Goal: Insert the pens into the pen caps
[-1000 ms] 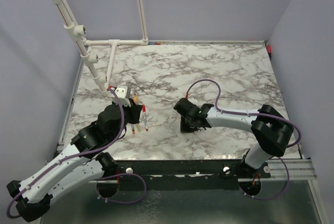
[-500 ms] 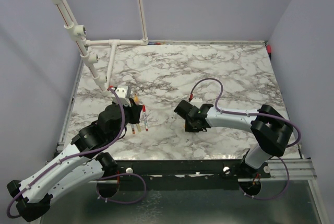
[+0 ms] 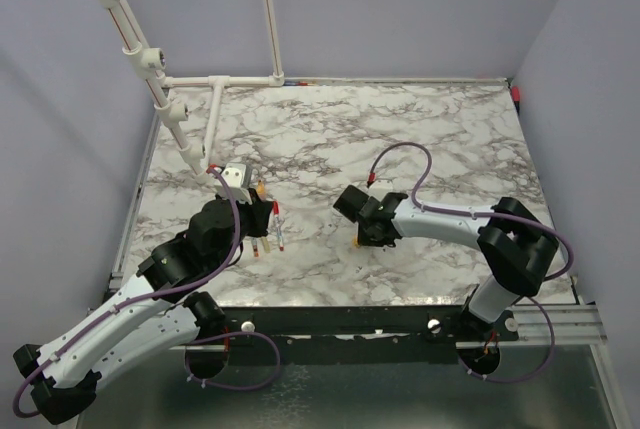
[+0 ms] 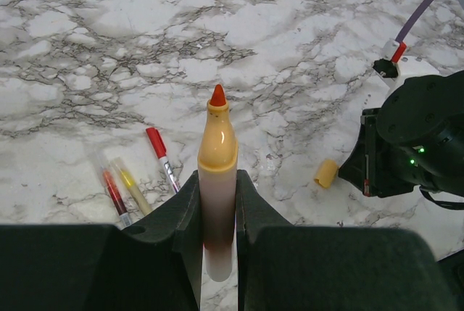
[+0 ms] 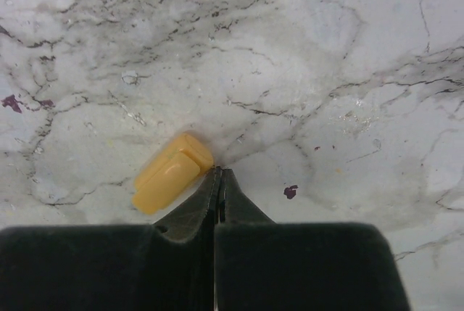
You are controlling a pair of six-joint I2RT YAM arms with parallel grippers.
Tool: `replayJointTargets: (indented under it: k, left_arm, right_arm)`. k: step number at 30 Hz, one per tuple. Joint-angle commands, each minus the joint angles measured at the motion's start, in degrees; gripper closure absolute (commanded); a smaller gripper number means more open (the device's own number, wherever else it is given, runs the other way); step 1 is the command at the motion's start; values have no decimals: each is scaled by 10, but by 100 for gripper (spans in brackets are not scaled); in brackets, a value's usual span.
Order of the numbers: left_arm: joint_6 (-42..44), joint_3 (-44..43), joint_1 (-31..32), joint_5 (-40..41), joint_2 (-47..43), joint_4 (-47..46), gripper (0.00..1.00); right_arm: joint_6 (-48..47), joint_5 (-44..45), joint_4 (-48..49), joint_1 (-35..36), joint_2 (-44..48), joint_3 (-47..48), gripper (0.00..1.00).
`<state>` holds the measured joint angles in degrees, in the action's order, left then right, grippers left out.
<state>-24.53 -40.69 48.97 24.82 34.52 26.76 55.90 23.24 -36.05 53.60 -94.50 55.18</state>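
Note:
My left gripper (image 4: 217, 206) is shut on a pen (image 4: 217, 159) with a pale barrel, a yellow-orange collar and a red-orange tip, held pointing away above the marble table. In the top view this gripper (image 3: 258, 201) hangs over the left of the table. A yellow pen cap (image 5: 172, 172) lies on the marble, and my right gripper (image 5: 219, 175) is shut and empty with its tips touching the cap's right end. The cap (image 4: 326, 173) also shows in the left wrist view, beside the right gripper (image 3: 363, 237). Three more pens lie below the left gripper: a red-capped one (image 4: 161, 157), a red one (image 4: 114, 189) and a yellow one (image 4: 132, 186).
A white pipe frame (image 3: 215, 84) stands at the table's back left corner. Lavender-grey walls close in the marble table (image 3: 450, 139) on three sides. The right arm's purple cable (image 3: 420, 174) loops above its forearm.
The right wrist has shifted slightly rightward and its cable loop has risen; the yellow cap now peeks out by its tips. The left arm and its pen have not moved.

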Motion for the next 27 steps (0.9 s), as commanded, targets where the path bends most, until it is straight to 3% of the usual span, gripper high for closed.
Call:
replayJointTargets:
  k: [1,7,8,11,14,27]
  left_arm:
    - [6,5,-2,6,-3,8,100]
    - [5,4,-2,8,-7,7,100]
    - [6,5,-1,7,-7,7,100]
    - [5,5,-1,6,-9,7,100]
    - [6,4,-1,5,-11,7,100]
    - [8,5,-2,-6,-25,7,100]
  right_arm:
    - [1,36,-29,-4,-10,31,99]
    - [5,40,-57,-4,17,48,99]
    - [6,39,-59,-4,22,52,95]
    - [7,23,-53,-4,36,59,69]
    - [19,7,-42,-4,44,57,56]
    - [234,-10,-80,-4,2,57,43]
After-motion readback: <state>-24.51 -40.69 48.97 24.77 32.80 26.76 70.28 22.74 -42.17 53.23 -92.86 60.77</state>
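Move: The loose orange cap lies about 2 cm to the left of the right gripper's shut tips, level with them and 1 cm lower. The red-capped pen stands roughly 15 cm left and 3 cm farther out from the right hand, the yellow pen some 18 cm left and 1 cm out. From the left hand, which holds the orange highlighter, the cap is about 14 cm to the right, level, some 22 cm below. Lift the shut right gripper off the table beside the orange cap, about 4 cm up and a little forward, and open the fingers to roughly half on the way. Then swing over the cap, nearly 2 cm left in all, turning the wrist some 15 degrees clockwise so the fingers straddle it from above, and begin sinking again by 1 cm. Keep the left gripper holding the highlighter. ##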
